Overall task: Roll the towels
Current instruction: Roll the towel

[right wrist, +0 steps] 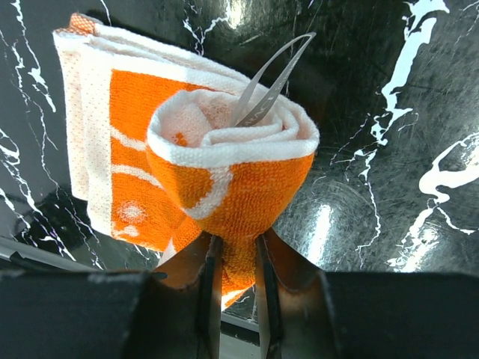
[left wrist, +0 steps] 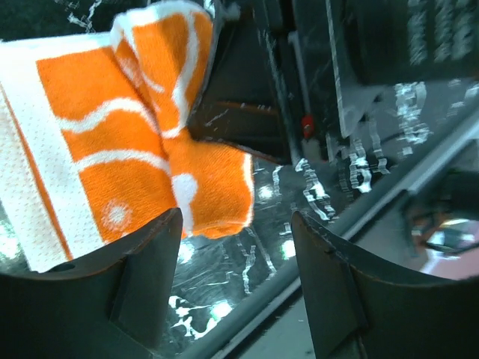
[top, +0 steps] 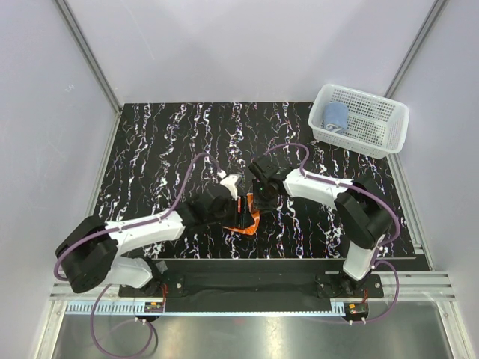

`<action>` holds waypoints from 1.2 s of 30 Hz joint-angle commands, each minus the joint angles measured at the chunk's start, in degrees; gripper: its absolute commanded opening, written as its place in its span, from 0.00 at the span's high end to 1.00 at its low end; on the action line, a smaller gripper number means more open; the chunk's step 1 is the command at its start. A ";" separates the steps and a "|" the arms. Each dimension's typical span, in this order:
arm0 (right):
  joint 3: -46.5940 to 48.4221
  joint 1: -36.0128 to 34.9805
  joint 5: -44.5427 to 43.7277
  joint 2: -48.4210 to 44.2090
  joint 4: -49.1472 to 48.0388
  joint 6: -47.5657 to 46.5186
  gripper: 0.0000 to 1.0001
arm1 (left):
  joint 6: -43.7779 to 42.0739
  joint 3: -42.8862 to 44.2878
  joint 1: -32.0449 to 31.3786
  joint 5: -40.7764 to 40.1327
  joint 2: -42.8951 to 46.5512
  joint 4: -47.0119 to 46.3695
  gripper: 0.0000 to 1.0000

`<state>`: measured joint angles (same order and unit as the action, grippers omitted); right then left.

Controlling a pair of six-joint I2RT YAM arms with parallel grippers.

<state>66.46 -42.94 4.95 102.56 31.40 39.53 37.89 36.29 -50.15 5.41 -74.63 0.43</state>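
The orange towel with white pattern lies near the front middle of the black marbled table, partly rolled. In the right wrist view its rolled end stands up from the flat part. My right gripper is shut on the lower edge of that roll. My left gripper is open and empty; the orange towel lies just beyond its left finger. The light blue towel sits rolled in the white mesh basket at the back right.
The right gripper's black body shows close ahead in the left wrist view. The table's front edge and metal rail run just below the towel. Grey walls stand on three sides.
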 commanded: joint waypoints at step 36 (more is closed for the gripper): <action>8.34 12.52 -4.51 1.24 7.46 -7.45 0.25 | 0.96 -5.62 -4.25 -9.54 -3.59 -2.62 1.00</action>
<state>72.75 -32.36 3.53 104.81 38.94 34.04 38.63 32.12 -54.43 -2.87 -79.33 -3.14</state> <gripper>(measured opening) 0.750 0.053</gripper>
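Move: The near end of the rolled towel lies roughly 5 cm below the left hand, almost straight under it; the towel's flat part lies about 2 cm ahead and 4 cm to the left of this hand, 6 cm lower. The right hand still grips the roll midway along, with that near end some 5 cm back and 3 cm to its left, about 1 cm lower; the basket is roughly 27 cm ahead and 29 cm to its right. The left hand sinks about 5 cm onto the near end of the rolled towel while its open fingers close, with the wrist turning some 10 degrees, and pinches the towel there, then drifts a centimetre or so left and slightly back with the grip kept. The right hand holds the middle of the roll until that pinch is made, then opens, lets go and draws off forward and to the right by about 5 cm each way, away from the towel, rising only about a centimetre. ##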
